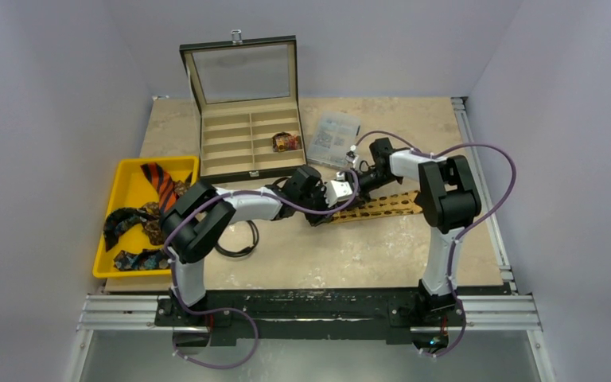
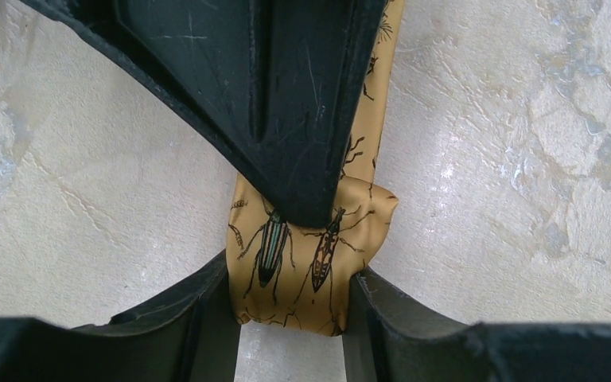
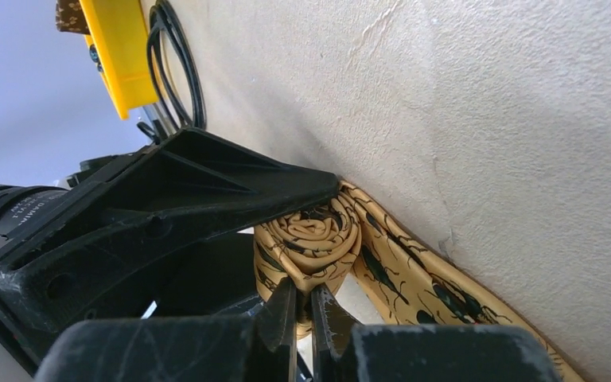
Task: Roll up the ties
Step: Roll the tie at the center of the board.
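A tan-gold tie (image 1: 382, 205) printed with dark beetles lies across the middle of the table, its left end wound into a small roll (image 2: 302, 263). My left gripper (image 2: 293, 280) is shut on that roll, one finger against each side. My right gripper (image 3: 310, 298) comes in from the opposite side and is shut on a fold of fabric at the roll's edge (image 3: 310, 239). In the top view the left gripper (image 1: 316, 215) and the right gripper (image 1: 331, 207) meet at the tie's left end. The unrolled length runs off to the right.
A yellow tray (image 1: 127, 179) at the left holds several more ties, among them an orange one with black stripes (image 1: 159, 181). Behind stands an open compartment box (image 1: 247, 139) with one rolled tie (image 1: 286, 142) inside. A clear plastic case and a black cable loop (image 1: 239, 239) lie nearby.
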### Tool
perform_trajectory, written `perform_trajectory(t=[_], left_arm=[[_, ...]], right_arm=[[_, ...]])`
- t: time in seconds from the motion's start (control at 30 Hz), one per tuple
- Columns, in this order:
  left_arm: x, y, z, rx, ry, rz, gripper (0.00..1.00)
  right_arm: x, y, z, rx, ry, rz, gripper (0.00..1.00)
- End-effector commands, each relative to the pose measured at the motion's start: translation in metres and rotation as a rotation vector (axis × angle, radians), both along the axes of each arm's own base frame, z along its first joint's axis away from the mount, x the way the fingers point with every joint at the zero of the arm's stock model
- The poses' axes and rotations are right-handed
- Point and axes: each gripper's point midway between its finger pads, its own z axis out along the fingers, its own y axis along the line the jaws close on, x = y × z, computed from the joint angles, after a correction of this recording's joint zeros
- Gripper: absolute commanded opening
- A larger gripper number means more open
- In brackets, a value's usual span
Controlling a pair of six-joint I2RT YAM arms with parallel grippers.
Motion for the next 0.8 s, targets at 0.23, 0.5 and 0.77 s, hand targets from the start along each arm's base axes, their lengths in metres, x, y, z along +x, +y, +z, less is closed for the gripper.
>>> perform_trajectory(t=[0.23,0.5,0.77], left_arm=[[-0.008,-0.005,0.013,-0.234,0.032,-0.131,0.53],[-0.004,-0.020,0.024,-0.410,-0.052,-0.160,0.60],[0.002,-0.031,0.026,-0.529,-0.075,-0.137,0.70]], right_arm=[[0.008,-0.037,-0.061,-0.259,-0.074,0.062,0.00],[0.013,-0.048,-0.070,-0.328,-0.085,0.066,0.00],[0.024,-0.059,-0.077,-0.412,-0.130,0.064,0.00]])
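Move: Between the left fingers, practically at the left hand point, sits the rolled part of the tie. The shut right fingertips hold its upper side, its middle being some 2 cm below and 1 cm left of them. From the left hand, the middle of the unrolled strip is about 10 cm right and 1 cm ahead, 2 cm lower; the clear case lies roughly 17 cm straight ahead, and the black cable 22 cm left and 5 cm back. Keeping its pinch on the tie's roll, the right hand draws down and to its right, about 3 cm each way, over towards the flat strip, its fingers tipping some 10 degrees steeper. The left fingers open and let go of the roll's ends while that wrist levels by some 25 degrees, staying nearly in place, then following about 1.5 cm to the right. ##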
